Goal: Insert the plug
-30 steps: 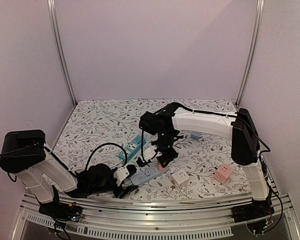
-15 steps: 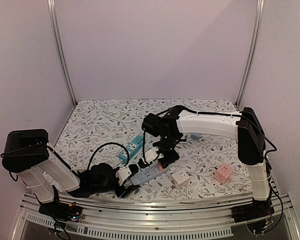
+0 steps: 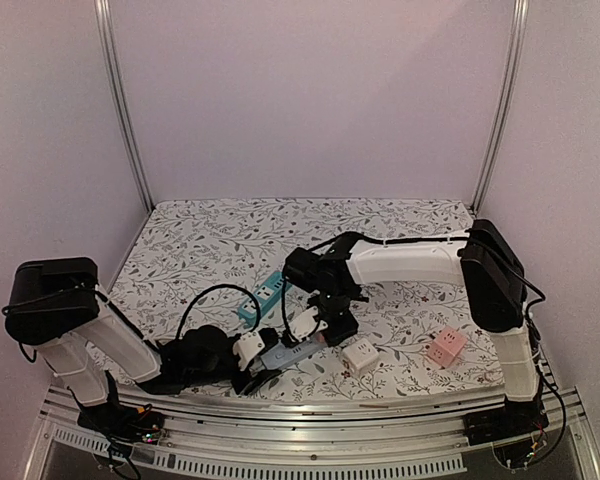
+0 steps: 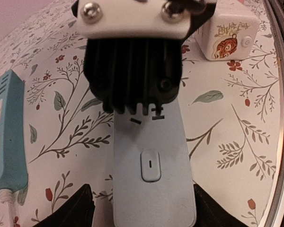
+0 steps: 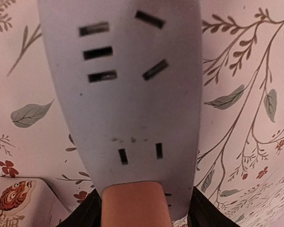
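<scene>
A grey-blue power strip lies on the flowered table near the front. My left gripper straddles its switch end; in the left wrist view the fingers flank the power strip just below its switch. My right gripper hovers over the other end. In the right wrist view a pink plug sits upright on the power strip between my right gripper's fingers. The jaws stand open, with a gap showing on the right side of the plug. Whether the plug's pins are fully seated is hidden.
A teal power strip with a white cable lies behind the left gripper. A white cube socket with a tiger print sits right of the grey strip, and a pink cube socket further right. The metal front rail is close.
The right gripper has sunk toward the strip and its jaws have opened off the pink plug. The left gripper and the strip have barely moved.
</scene>
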Motion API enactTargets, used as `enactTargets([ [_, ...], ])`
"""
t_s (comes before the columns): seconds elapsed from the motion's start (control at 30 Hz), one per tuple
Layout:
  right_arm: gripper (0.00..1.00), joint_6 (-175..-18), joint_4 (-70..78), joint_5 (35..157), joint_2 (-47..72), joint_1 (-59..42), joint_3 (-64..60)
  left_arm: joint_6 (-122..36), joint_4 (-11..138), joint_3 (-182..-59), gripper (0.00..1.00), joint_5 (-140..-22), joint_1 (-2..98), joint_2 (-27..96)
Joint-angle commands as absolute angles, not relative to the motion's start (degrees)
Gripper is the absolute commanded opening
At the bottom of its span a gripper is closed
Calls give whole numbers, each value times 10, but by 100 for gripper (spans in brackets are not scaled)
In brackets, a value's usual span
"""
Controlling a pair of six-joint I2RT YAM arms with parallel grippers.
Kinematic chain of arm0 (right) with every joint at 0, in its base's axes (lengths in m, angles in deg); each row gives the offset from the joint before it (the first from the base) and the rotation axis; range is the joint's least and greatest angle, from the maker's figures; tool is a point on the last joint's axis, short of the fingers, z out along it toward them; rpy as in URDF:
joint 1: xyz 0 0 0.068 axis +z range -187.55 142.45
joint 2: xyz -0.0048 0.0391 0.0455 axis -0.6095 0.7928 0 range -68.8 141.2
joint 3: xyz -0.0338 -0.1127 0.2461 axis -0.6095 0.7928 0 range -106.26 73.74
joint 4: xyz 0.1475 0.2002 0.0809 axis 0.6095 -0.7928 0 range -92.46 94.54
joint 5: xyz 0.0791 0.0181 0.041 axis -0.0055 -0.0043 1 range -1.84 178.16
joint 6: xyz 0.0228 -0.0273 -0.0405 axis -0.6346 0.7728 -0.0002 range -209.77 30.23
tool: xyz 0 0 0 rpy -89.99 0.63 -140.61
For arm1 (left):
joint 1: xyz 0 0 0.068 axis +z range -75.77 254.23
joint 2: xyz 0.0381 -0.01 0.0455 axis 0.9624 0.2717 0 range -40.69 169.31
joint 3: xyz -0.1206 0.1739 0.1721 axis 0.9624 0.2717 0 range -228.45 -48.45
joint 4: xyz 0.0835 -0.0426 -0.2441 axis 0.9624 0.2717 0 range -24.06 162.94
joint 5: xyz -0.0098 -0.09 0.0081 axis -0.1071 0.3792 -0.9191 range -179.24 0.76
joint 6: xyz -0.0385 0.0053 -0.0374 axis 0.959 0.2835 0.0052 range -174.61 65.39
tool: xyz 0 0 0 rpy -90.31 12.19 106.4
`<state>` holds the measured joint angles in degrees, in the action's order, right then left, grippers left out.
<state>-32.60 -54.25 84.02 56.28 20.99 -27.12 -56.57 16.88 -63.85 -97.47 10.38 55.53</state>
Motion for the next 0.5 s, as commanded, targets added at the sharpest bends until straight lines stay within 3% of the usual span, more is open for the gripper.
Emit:
enactTargets([
  [0.0, 68, -329, -480, 771, 561, 218, -223, -562, 205, -648, 68, -965, 113, 562],
  [0.13, 98, -333, -480, 787, 489, 224, -238, -561, 216, -653, 68, -968, 113, 561],
  [0.47, 99, -368, -435, 738, 287, 227, -209, -550, 232, -687, 67, -969, 113, 598],
])
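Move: The peach plug sits right at the right hand point, between fingers that are already loosening, on the outer right end of the grey strip. The strip's middle is about 6 cm left, 3 cm back and 3 cm lower. The white block stands some 7 cm right and 5 cm back, the teal strip roughly 13 cm left and 9 cm ahead, both slightly lower. From the left hand the plug lies about 12 cm right, 7 cm ahead and 3 cm up. The peach plug is let go: the right fingers spread from half open to fully wide as the hand dips about 2 cm and edges right, then it climbs quickly to some 16 cm above its start, fingertips swinging forward and left by about 25 degrees. The left hand keeps its fingers astride the grey strip, sliding a centimetre or so along it towards the plug. ##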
